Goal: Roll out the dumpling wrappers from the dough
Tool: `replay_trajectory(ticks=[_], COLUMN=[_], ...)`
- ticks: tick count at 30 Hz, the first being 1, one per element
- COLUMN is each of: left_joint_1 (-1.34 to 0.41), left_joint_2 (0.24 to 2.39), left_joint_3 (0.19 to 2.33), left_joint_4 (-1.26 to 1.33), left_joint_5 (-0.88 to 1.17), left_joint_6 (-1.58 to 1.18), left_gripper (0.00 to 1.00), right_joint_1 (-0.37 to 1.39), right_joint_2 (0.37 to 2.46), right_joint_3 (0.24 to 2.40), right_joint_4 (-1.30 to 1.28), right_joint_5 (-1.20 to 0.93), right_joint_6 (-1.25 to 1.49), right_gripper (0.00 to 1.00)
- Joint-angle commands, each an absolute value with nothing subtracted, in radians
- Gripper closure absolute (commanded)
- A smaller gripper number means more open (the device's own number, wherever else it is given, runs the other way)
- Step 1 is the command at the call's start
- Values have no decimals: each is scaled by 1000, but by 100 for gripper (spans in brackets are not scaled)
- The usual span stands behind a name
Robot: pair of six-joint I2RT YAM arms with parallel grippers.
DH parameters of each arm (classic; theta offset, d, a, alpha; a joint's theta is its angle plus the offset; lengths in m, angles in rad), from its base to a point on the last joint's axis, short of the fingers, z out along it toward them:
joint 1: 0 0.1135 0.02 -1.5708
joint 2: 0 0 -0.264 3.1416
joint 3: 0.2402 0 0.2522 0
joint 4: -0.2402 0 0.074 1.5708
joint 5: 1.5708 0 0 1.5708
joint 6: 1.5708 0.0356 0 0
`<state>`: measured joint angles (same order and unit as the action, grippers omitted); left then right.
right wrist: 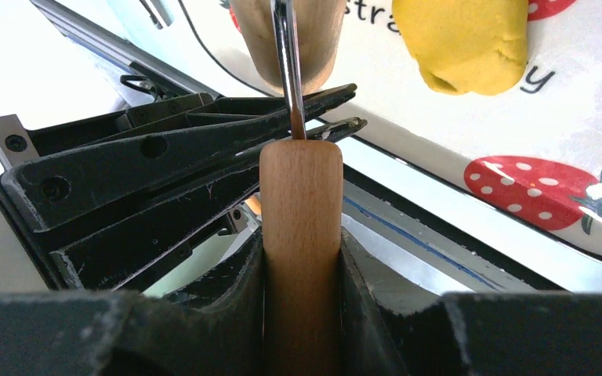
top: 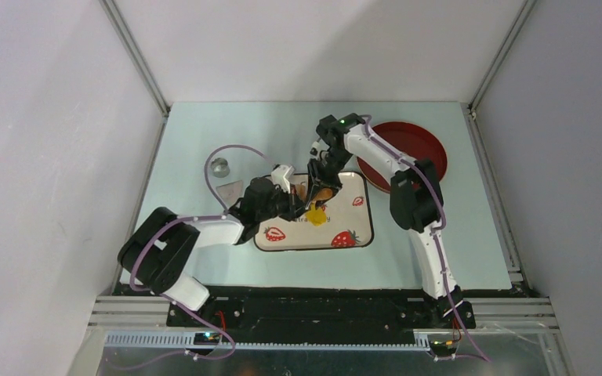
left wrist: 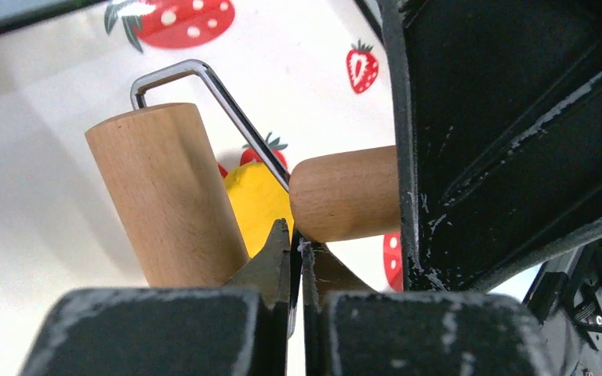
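Note:
The dough [top: 316, 215] is a bright yellow lump lying on the strawberry-print tray [top: 306, 237]; it also shows as dough [left wrist: 257, 202] and dough [right wrist: 464, 41] in the wrist views. A small roller stands over it, with a wooden drum [left wrist: 165, 196], a bent metal rod [left wrist: 227, 102] and a wooden handle [right wrist: 301, 204]. My right gripper [right wrist: 301, 244] is shut on the handle. My left gripper [left wrist: 296, 235] is shut on the rod just below the handle's end. The drum sits beside the dough; whether they touch I cannot tell. No dumpling wrappers are in view.
A small metal ring cutter [top: 219, 166] and a pale flat piece [top: 230, 189] lie on the table left of the tray. A dark red plate [top: 407, 153] sits at the back right, under the right arm. White walls close in the table.

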<state>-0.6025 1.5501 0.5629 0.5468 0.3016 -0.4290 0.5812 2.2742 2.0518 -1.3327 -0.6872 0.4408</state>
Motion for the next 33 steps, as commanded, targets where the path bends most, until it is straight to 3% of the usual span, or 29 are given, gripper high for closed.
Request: replay_trajectory(ticks=[1, 11, 33], left_joint_1=[-648, -728, -755], left_joint_2=[1473, 1569, 1733], left_joint_3=[657, 736, 770], left_joint_4=[616, 600, 601], left_joint_5=[377, 390, 464], left_joint_6=[-503, -516, -526], left_gripper=[100, 100, 100], right_joint_1=[593, 547, 520], right_joint_2=[2145, 2052, 2077], right_joint_3=[2060, 1838, 1643], right_joint_4=[-1117, -1110, -1051], right_joint_5=[-667, -658, -671], right_joint_6=[473, 454, 471], right_gripper=[100, 100, 100])
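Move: The dough on the tray lies about 2 cm to the right of the left gripper, roughly level with it fore and aft and some 4 cm below. The roller's wooden cylinder is about 3 cm ahead of that gripper, 2 cm left and slightly lower. From the right gripper on the handle, the dough is roughly 2 cm back, 1 cm left and 8 cm down; the red plate lies about 20 cm right, 13 cm farther out. Keep the left fingers pinched on the roller's wire neck and the right fingers on its handle, and lift both hands together over 3 cm while starting right. Carry the roller about 5 cm right and some 2 cm back, over the dough, then lower both grippers to about 1 cm below where they began, turning the left wrist some 10 degrees clockwise, so the cylinder comes down on the dough. ##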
